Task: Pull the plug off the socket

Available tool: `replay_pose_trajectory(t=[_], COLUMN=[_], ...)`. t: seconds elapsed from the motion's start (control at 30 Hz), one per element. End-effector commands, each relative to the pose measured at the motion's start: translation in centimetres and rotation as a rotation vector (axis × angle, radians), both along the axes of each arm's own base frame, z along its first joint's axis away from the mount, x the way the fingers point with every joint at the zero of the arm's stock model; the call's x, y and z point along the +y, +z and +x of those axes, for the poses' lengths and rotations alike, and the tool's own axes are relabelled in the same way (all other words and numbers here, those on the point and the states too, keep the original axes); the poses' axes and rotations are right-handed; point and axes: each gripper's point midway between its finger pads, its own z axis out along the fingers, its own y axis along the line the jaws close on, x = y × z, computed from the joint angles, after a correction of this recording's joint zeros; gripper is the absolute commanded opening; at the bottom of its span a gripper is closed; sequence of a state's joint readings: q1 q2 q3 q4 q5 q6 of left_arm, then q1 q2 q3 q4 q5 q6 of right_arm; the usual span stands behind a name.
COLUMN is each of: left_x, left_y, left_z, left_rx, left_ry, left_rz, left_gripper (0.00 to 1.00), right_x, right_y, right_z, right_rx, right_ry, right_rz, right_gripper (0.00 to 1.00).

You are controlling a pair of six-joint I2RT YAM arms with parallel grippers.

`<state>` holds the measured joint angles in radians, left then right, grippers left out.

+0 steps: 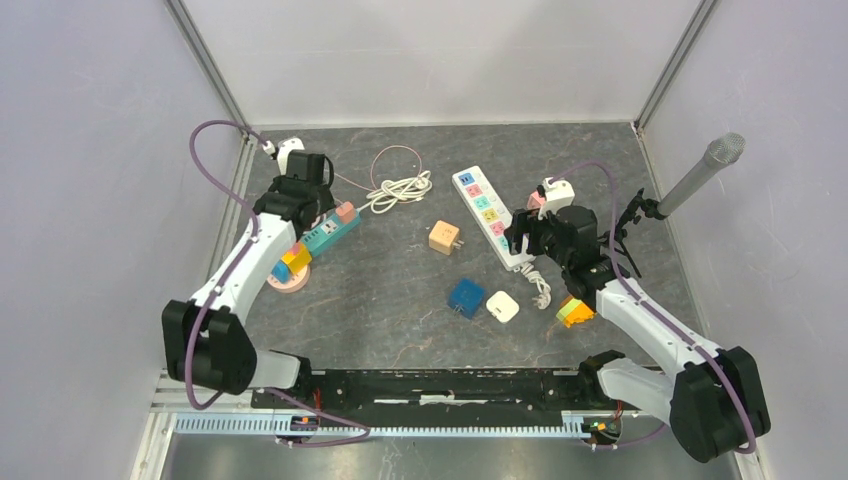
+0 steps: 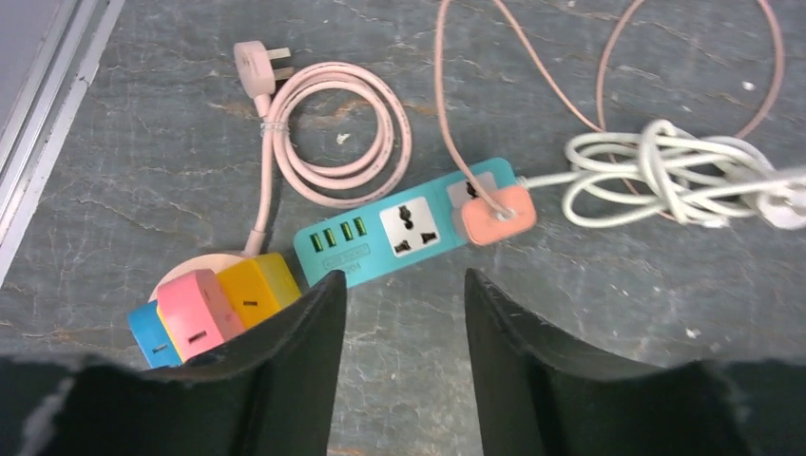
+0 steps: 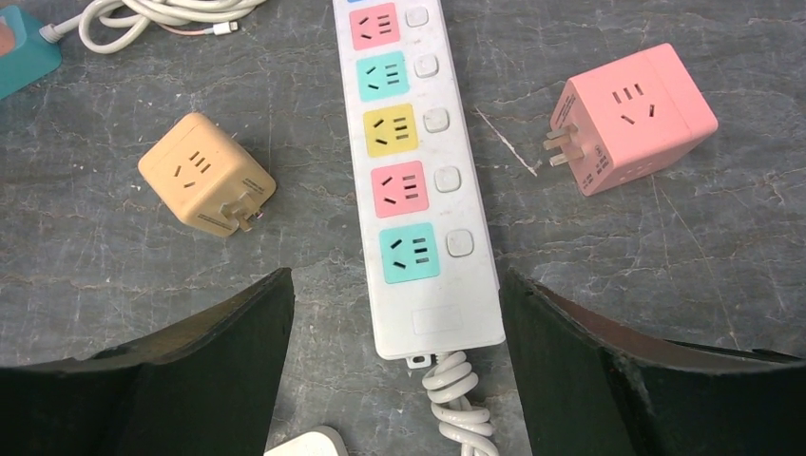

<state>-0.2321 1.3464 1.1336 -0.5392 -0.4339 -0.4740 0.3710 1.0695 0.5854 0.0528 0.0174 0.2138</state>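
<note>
A teal socket strip (image 2: 380,237) lies on the grey table at the left. A salmon plug (image 2: 494,215) with a thin pink cord sits in its end outlet. My left gripper (image 2: 406,285) hangs well above the strip, its fingers partly apart with only bare table between them, touching neither strip nor plug. From above, that gripper (image 1: 303,200) covers the strip's left part (image 1: 330,232). My right gripper (image 3: 394,280) is open, straddling the cable end of a white multi-outlet strip (image 3: 409,142) without touching it.
A round pink hub with yellow, pink and blue cubes (image 2: 204,309) touches the teal strip's left end. Coiled pink cord (image 2: 328,133) and white cable bundle (image 2: 665,176) lie behind. Orange cube (image 3: 204,176), pink cube (image 3: 632,119), blue cube (image 1: 466,297), white cube (image 1: 503,306). Microphone (image 1: 700,175) at right.
</note>
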Motion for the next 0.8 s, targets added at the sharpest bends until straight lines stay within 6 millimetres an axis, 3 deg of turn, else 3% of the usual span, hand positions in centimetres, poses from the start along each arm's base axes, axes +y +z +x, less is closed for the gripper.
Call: replay_pose_trajectory(t=[0.0, 0.33, 0.57, 0.77], left_x=[1.4, 0.0, -3.4, -7.3], left_y=[-0.3, -7.7, -9.4, -9.9], left_z=[2.7, 6.8, 6.9, 5.3], left_rx=[-0.082, 0.094, 0.137, 0.182], left_ry=[0.138, 0.093, -0.037, -0.124], left_rz=[-0.015, -0.026, -0.170, -0.378], left_gripper=[0.54, 0.55, 0.56, 0.53], right_x=[0.7, 0.1, -0.1, 3.5], right_y=[0.8, 1.0, 0.1, -0.5], right_z=[0.3, -0.3, -0.5, -1.1], right_rx=[-0.029, -0.033, -0.013, 0.012], right_ry=[0.029, 0.030, 0.015, 0.165], right_rz=[0.037, -0.005, 0.000, 0.124], right_gripper=[0.83, 0.83, 0.83, 0.81])
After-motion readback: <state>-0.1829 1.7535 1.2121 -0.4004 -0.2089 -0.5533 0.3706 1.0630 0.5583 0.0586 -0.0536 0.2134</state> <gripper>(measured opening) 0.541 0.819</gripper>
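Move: The salmon plug on the teal socket lies about 5 cm ahead of the left gripper, 3 cm to its right and 12 cm below. The teal socket's middle is nearly beneath this gripper, 1 cm ahead and 1 cm left; the pink cable coil is some 4 cm ahead and 8 cm left, the white cable bundle roughly 10 cm ahead and 16 cm right. From the right gripper the plug is about 7 cm ahead, 39 cm left and 9 cm down. Bring the left gripper down about 11 cm onto the salmon plug while reaching some 5 cm forward, tipping the fingers about 10 degrees further down and keeping them half open. Once low, shift about 3 cm right, rolling the hand's left side slightly down, so the fingers straddle the plug and the left finger bears against the teal socket's side without closing. ##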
